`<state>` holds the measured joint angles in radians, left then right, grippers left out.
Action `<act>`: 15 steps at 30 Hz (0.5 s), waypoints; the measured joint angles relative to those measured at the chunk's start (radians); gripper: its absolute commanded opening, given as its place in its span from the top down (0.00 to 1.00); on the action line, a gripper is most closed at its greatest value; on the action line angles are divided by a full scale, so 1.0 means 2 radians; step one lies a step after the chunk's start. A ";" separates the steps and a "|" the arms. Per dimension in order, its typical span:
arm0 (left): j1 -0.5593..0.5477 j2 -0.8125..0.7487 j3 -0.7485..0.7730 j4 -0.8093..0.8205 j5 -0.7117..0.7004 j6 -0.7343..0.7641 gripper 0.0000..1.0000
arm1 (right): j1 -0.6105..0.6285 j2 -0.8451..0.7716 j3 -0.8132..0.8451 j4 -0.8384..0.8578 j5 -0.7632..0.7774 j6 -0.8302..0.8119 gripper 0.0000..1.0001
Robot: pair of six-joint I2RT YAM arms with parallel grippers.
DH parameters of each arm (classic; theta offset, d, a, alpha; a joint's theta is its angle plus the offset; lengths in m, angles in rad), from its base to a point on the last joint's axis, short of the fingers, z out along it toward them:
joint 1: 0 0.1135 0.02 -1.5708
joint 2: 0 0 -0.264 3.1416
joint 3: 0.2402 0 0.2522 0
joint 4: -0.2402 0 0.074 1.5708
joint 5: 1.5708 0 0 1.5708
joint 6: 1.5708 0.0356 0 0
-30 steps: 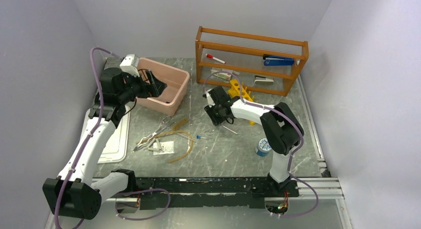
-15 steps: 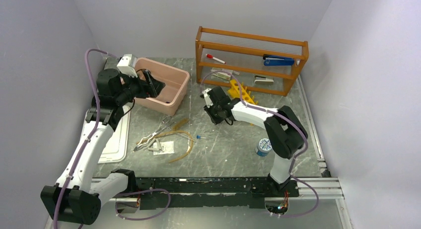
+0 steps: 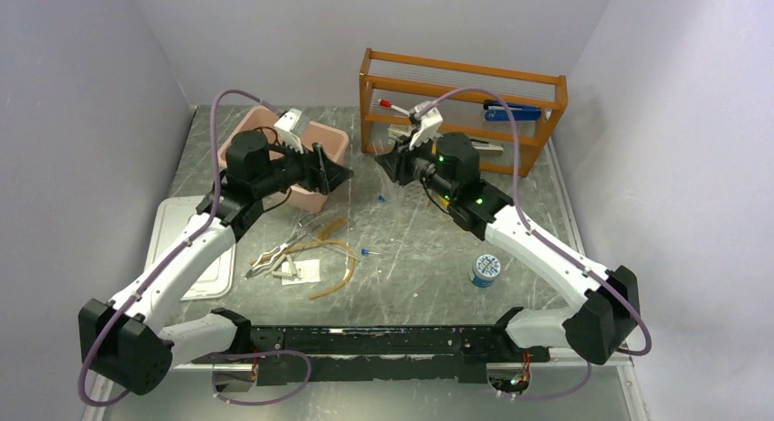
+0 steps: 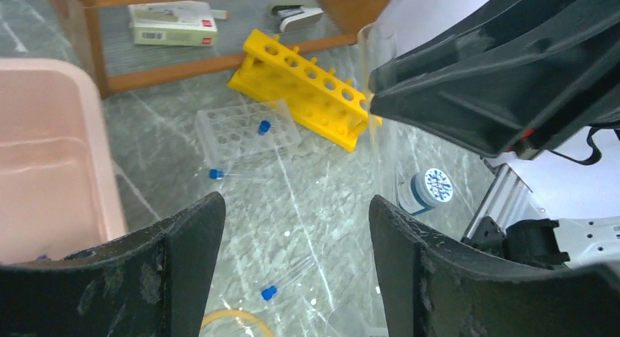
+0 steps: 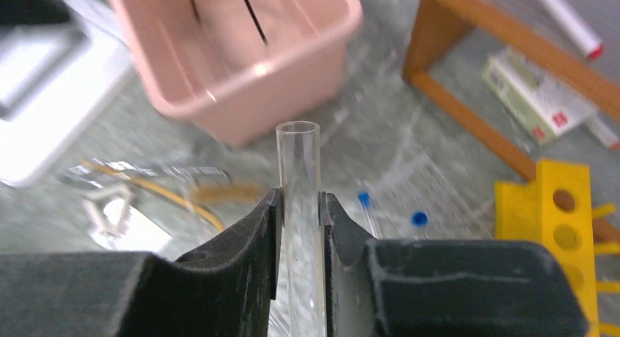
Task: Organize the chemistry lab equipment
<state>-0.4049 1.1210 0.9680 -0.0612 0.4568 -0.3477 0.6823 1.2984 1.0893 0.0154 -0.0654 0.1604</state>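
My right gripper [image 5: 300,199] is shut on a clear glass tube [image 5: 298,158] that stands upright between its fingers, open end up. From above, the right gripper [image 3: 392,162] hangs in front of the wooden shelf. My left gripper [image 4: 292,213] is open and holds nothing; it hovers to the right of the pink bin [image 3: 334,140], as the left gripper [image 3: 334,173] shows from above. Silvery tongs [image 3: 272,255], tan tubing [image 3: 334,255] and a blue-capped tube [image 3: 365,253] lie on the table. Another blue-capped tube [image 4: 281,282] lies below the left jaws.
The orange wooden shelf [image 3: 461,97] at the back holds a red-capped marker [image 3: 394,106] and a blue stapler [image 3: 513,113]. A yellow rack [image 4: 307,88] and a clear rack [image 4: 247,129] lie near it. A blue-and-white jar [image 3: 486,268] and a white tray [image 3: 187,238] sit nearer.
The right arm has closed on the glass tube and swung it up and back toward the shelf. The left arm has moved right from the bin, its jaws narrowing somewhat.
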 measured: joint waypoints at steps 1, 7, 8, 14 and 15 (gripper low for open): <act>-0.005 0.005 0.000 0.009 0.001 -0.001 0.23 | 0.000 -0.006 0.000 0.009 -0.003 0.013 0.80; -0.026 0.014 -0.046 0.133 0.037 -0.053 0.22 | 0.000 -0.039 -0.029 0.085 -0.006 0.114 0.80; -0.031 0.014 -0.057 0.153 0.044 -0.065 0.22 | 0.000 -0.043 -0.036 0.096 -0.005 0.130 0.80; -0.068 0.029 -0.099 0.252 0.067 -0.134 0.28 | 0.000 -0.048 -0.058 0.139 -0.003 0.204 0.80; -0.073 0.033 -0.099 0.262 0.068 -0.141 0.30 | 0.000 -0.048 -0.059 0.144 -0.003 0.212 0.80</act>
<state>-0.5507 1.1862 0.7708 0.4637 0.5922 -0.6304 0.6819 1.2018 0.9710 0.3027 -0.0723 0.5850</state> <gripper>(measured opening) 0.745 0.250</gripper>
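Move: The large test tube hangs in the right hand's fingers, its middle about 11 cm to the left gripper's right, 3 cm farther out and some 5 cm lower. From the left gripper, the pink bin is about 15 cm ahead, 12 cm left and 23 cm below; the clear tube tray is 12 cm ahead, 15 cm right and 28 cm below. From the right hand, the left gripper is 11 cm left and 3 cm back, level with it. The test tube, still pinched in the right hand, is lifted about 6 cm while that wrist tips its fingers up by nearly 30 degrees, swinging the tube's lower end towards the left arm. Meanwhile the left gripper, kept wide open, travels about 7 cm right and 4 cm back towards the tube's lower part, turning some 15 degrees clockwise as its fingers tip up. ##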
